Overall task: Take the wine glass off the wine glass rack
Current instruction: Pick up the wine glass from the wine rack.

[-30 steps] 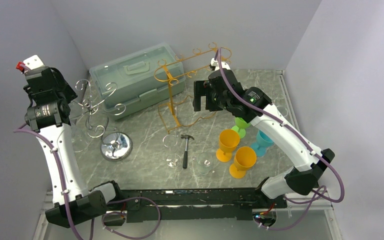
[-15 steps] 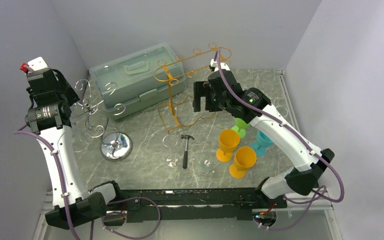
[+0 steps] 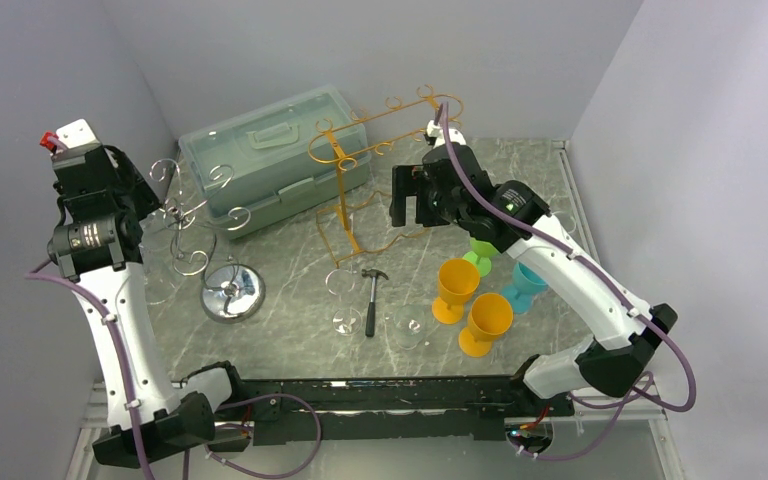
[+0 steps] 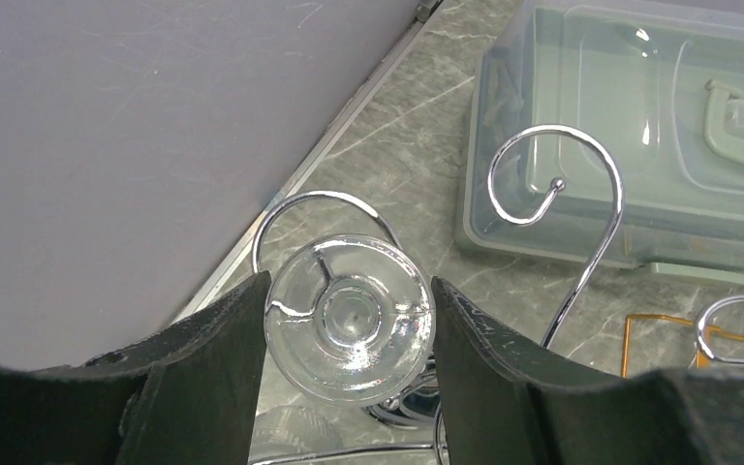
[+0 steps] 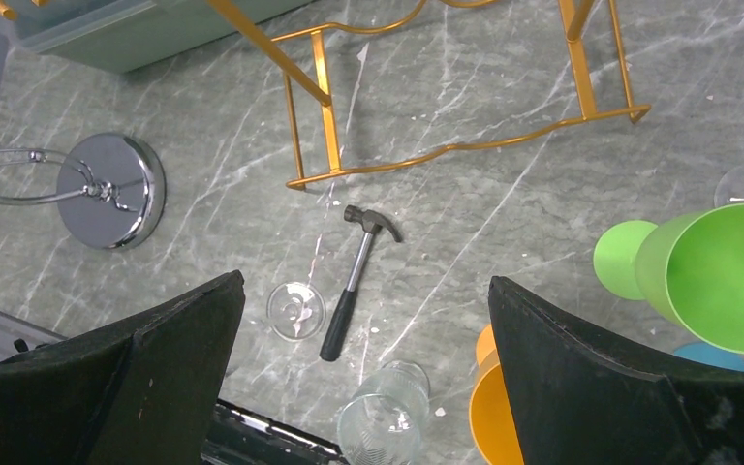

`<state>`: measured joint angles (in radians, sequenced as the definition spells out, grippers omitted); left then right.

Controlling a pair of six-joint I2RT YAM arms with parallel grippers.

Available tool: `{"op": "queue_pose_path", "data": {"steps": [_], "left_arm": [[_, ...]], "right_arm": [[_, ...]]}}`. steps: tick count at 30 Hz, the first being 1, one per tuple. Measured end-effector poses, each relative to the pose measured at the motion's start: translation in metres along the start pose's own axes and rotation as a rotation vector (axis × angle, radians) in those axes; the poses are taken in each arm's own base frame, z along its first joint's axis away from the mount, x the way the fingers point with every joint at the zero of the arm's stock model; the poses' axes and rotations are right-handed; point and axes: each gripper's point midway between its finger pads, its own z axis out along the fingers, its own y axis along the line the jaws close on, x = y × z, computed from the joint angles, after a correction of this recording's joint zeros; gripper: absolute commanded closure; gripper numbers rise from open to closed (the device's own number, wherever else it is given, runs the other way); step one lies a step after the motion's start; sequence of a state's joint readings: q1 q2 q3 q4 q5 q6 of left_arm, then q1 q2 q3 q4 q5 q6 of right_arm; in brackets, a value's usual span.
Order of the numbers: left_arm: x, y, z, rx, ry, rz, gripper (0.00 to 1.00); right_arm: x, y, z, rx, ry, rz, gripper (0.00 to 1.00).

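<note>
A clear wine glass point(image 4: 349, 315) hangs upside down at a curled hook of the chrome wine glass rack point(image 3: 200, 215). The left wrist view looks straight down on its round foot. My left gripper point(image 4: 349, 320) is shut on that foot, one dark finger point(image 4: 213, 358) pressed to each side of the rim. A rack wire shows through the foot, and I cannot tell whether the glass is free of the hook. In the top view the left gripper point(image 3: 155, 212) sits at the rack's left side. My right gripper point(image 5: 364, 291) hangs wide open, holding nothing, high above the table's middle point(image 3: 412, 195).
A gold wire rack point(image 3: 360, 170) and a pale green lidded box point(image 3: 270, 155) stand at the back. A hammer point(image 3: 372, 298), a standing clear glass point(image 3: 343, 300) and a tumbler point(image 3: 407, 328) are at the front centre. Two orange cups point(image 3: 457, 285), one green point(image 3: 480, 250) and one blue point(image 3: 525, 285) cluster under the right arm.
The left arm has shifted slightly, still holding the glass foot. The right arm has drifted a little to the right. Both grippers keep the same opening.
</note>
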<state>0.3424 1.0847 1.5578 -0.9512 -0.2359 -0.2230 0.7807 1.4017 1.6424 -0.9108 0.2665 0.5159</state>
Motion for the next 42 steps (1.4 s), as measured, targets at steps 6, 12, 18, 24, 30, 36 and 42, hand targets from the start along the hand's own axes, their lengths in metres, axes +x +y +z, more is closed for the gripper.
{"op": "queue_pose_path", "data": {"steps": [6, 12, 18, 24, 30, 36, 42], "left_arm": [[0.004, 0.003, -0.008, -0.006, 0.007, 0.002, 0.71], [0.008, 0.010, -0.014, -0.029, 0.013, 0.003, 0.72], [0.009, 0.016, -0.019, -0.057, 0.014, 0.003, 0.72], [0.010, 0.024, -0.024, -0.095, 0.007, 0.003, 0.72], [0.012, 0.035, -0.027, -0.152, 0.008, 0.009, 0.72], [0.011, 0.043, -0.028, -0.193, 0.002, 0.011, 0.72], [0.009, 0.048, -0.029, -0.225, 0.000, 0.017, 0.72]], "right_arm": [[0.002, -0.003, -0.001, 0.006, 0.002, -0.001, 0.01], [0.005, -0.003, 0.001, 0.009, 0.007, -0.003, 0.01], [0.007, -0.004, 0.002, 0.011, 0.011, -0.004, 0.01], [0.007, -0.004, 0.002, 0.012, 0.012, -0.005, 0.01], [0.008, -0.004, 0.002, 0.011, 0.013, -0.006, 0.01], [0.008, -0.004, 0.002, 0.011, 0.014, -0.014, 0.01], [0.008, -0.005, 0.002, 0.012, 0.014, -0.020, 0.01]]}}
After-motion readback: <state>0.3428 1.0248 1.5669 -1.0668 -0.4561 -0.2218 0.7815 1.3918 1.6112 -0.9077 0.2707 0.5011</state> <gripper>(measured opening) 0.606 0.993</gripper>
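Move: The left fingers already hold the clear wine glass by its foot, bowl hanging about 6 cm below them. The silver rack's nearest hook is some 4 cm ahead and 2 cm right, its post top about 7 cm right and 1 cm back. Another hanging glass is roughly 8 cm back and 1 cm right, some 8 cm lower. From the idle right hand the held glass is about 43 cm left, level fore and aft. The left hand keeps its grip and draws the glass back about 5 cm, easing left and turning roughly 10 degrees counter-clockwise. ##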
